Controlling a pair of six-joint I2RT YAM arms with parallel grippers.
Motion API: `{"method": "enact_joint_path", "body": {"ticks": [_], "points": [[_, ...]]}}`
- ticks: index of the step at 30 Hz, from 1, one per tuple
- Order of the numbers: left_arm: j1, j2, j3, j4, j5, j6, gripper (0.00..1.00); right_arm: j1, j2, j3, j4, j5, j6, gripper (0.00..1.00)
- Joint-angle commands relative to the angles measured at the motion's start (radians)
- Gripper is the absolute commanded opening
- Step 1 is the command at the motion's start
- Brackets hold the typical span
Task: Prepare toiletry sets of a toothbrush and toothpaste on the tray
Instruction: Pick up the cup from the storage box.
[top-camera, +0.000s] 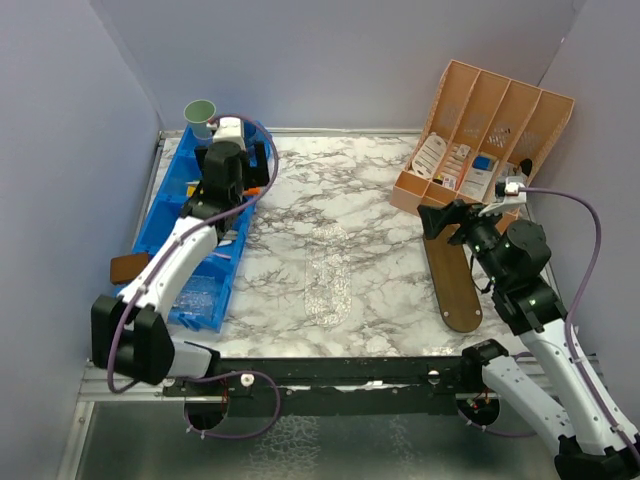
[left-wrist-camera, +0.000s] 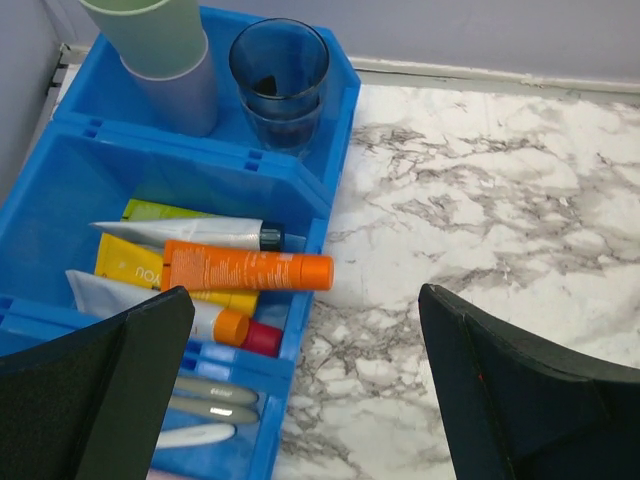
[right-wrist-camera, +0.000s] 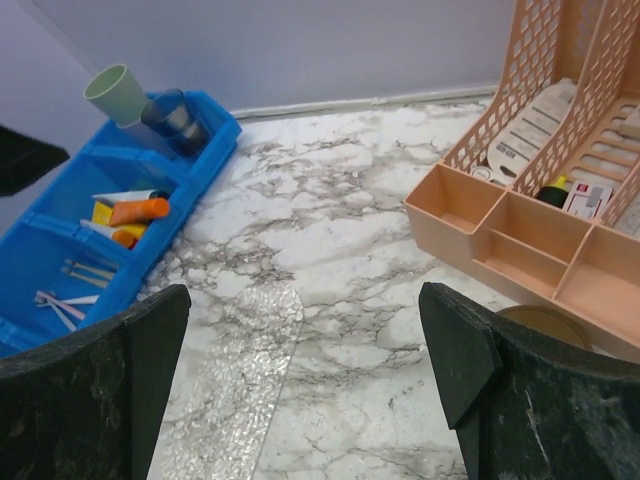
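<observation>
A blue bin (top-camera: 160, 215) runs along the table's left side. A mint green cup (left-wrist-camera: 150, 30) sits stacked in a lilac cup (left-wrist-camera: 185, 95) at its far end, beside stacked smoky dark cups (left-wrist-camera: 278, 70). The middle compartment holds several tubes, an orange tube (left-wrist-camera: 245, 270) on top. Thin toothbrushes (left-wrist-camera: 205, 395) lie in the nearer compartment. My left gripper (left-wrist-camera: 305, 400) is open above the bin's right wall, holding nothing. A clear textured oval tray (top-camera: 328, 275) lies bare in mid-table. My right gripper (right-wrist-camera: 305, 390) hangs open and empty over the marble at the right.
A brown oval wooden tray (top-camera: 455, 285) lies under the right arm. A peach slotted organizer (top-camera: 480, 130) with small packets stands at the back right. Purple-grey walls close in the table on the left, back and right.
</observation>
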Motion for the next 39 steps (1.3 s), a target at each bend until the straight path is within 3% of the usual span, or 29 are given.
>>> {"method": "enact_joint_path", "body": {"ticks": [1,4,10,17,26,39], "points": [[0.133,0.173,0.195,-0.061,0.197,-0.180,0.98,-0.006,-0.004,-0.024,-0.004,-0.054,0.022,0.99],[0.230,0.324,0.364,-0.096,0.273,-0.269,0.92,-0.006,0.004,-0.044,-0.003,-0.067,0.032,0.99],[0.349,0.630,0.750,-0.238,0.244,-0.361,0.81,-0.006,0.054,-0.037,-0.019,-0.134,0.063,0.98],[0.429,0.894,1.109,-0.363,0.149,-0.418,0.79,-0.006,0.111,-0.015,-0.068,-0.114,0.072,0.97],[0.450,1.038,1.250,-0.359,0.060,-0.418,0.70,-0.007,0.120,0.018,-0.133,0.004,0.055,0.96],[0.451,1.101,1.287,-0.353,0.074,-0.400,0.38,-0.007,0.134,0.012,-0.116,0.026,0.038,0.96]]}}
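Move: The green cup stands in the far-left corner of the storage box, about 27 cm ahead of the left gripper, 15 cm to its left and 12 cm below. The blue cups are some 10 cm to the right of the green cup and slightly nearer; the orange tube lies about 11 cm ahead of the left gripper, 4 cm left and 21 cm down. From the right gripper, the green cup is roughly 40 cm ahead, 57 cm left and 16 cm below. Bring the left gripper forward and left some 30 cm to the green cup, turning it about 30 degrees counter-clockwise and dipping its left side. Then sink it the last few centimetres at the near-left rim, one finger over the mouth and one outside, closing to under half open. Meanwhile lower the open right gripper about 7 cm, tipping it down 15 degrees. ##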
